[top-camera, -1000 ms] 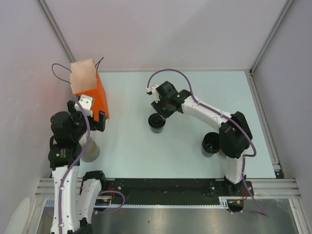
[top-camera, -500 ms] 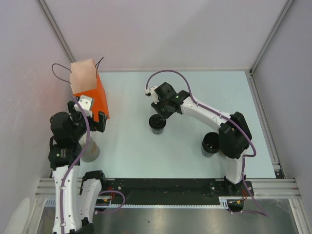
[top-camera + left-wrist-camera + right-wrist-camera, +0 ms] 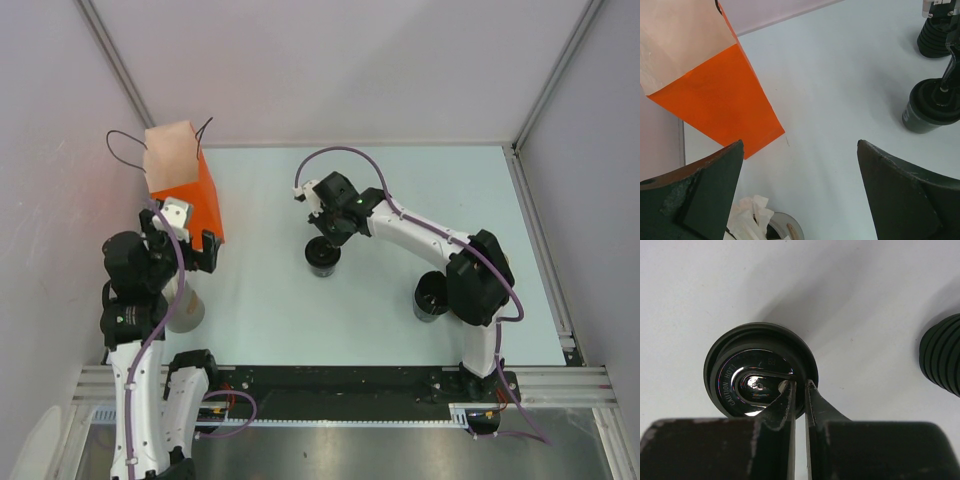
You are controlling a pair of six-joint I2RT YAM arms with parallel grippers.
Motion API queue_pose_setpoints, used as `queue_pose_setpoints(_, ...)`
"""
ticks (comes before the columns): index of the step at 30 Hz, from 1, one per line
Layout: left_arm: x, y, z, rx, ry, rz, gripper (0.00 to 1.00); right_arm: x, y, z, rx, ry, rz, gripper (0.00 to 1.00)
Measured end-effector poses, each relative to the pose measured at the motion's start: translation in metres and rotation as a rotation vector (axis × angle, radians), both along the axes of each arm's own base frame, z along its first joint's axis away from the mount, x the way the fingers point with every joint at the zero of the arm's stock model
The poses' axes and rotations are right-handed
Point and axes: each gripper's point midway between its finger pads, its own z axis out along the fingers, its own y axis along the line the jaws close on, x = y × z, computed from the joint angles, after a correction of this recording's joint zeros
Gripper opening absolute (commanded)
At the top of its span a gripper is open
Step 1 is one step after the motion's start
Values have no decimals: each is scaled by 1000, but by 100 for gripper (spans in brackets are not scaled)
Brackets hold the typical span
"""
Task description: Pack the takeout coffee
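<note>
The takeout coffee (image 3: 322, 256) is a small black cup with a glossy black lid, standing upright mid-table. It also shows as the takeout coffee (image 3: 930, 107) at the right of the left wrist view. My right gripper (image 3: 326, 238) reaches down onto it from behind. In the right wrist view the right gripper (image 3: 800, 385) pinches the near-right rim of the lid (image 3: 755, 375), one finger inside the rim and one outside, with a thin gap between them. My left gripper (image 3: 185, 252) hangs wide open beside the orange bag (image 3: 192, 200); the left gripper (image 3: 800, 143) holds nothing.
The orange paper bag (image 3: 720, 100) stands open-topped at the far left. A grey cup of white straws (image 3: 186, 310) sits under my left arm. A black ribbed cup (image 3: 431, 296) stands behind the coffee, under my right wrist; its ribbed wall (image 3: 942, 355) shows at the right.
My right gripper's fingers have closed in on the lid rim, and the wrist has shifted slightly left. The cup and my left arm have not moved.
</note>
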Motion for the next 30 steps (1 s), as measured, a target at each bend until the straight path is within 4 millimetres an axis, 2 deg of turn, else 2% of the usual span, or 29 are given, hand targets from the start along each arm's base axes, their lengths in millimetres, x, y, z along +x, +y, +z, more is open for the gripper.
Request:
queue_pose_setpoints(5, 0, -1, 0, -3, 0, -6, 100, -1, 1, 0, -2, -4, 4, 0)
queue_pose_setpoints(14, 0, -5, -2, -9, 5, -34, 100, 2, -4, 2, -2, 1, -1, 0)
queue_pose_setpoints(18, 9, -2, 2, -6, 38, -29, 100, 8, -16, 5, 8, 19, -16, 0)
queue_pose_setpoints(25, 32, 14, 49, 58, -14, 17, 100, 21, -42, 29, 70, 19, -63, 0)
queue_pose_setpoints(30, 47, 22, 92, 92, -79, 40, 100, 22, -50, 49, 119, 4, -67, 0)
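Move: My right hand already pinches the lid rim of the coffee cup, whose middle is about 2 cm back, 3 cm left and 5 cm below. From it the orange bag is some 12 cm ahead and 35 cm left, the lid stack 15 cm ahead and 10 cm right, the other cup 13 cm back and 22 cm right. From my open left hand the bag is about 20 cm ahead, 9 cm left and 15 cm lower, the straw holder 5 cm back, 9 cm left and far below. Keeping my right fingers shut on the lid's rim, I carry the coffee cup about 5 cm right and 5 cm up, drifting slightly forward, away from the bag and towards the lid stack. Meanwhile my left hand, still wide open and empty, rises roughly 9 cm in front of the bag and goes 5 cm forward and a little left, its fingers tipping up slightly. ##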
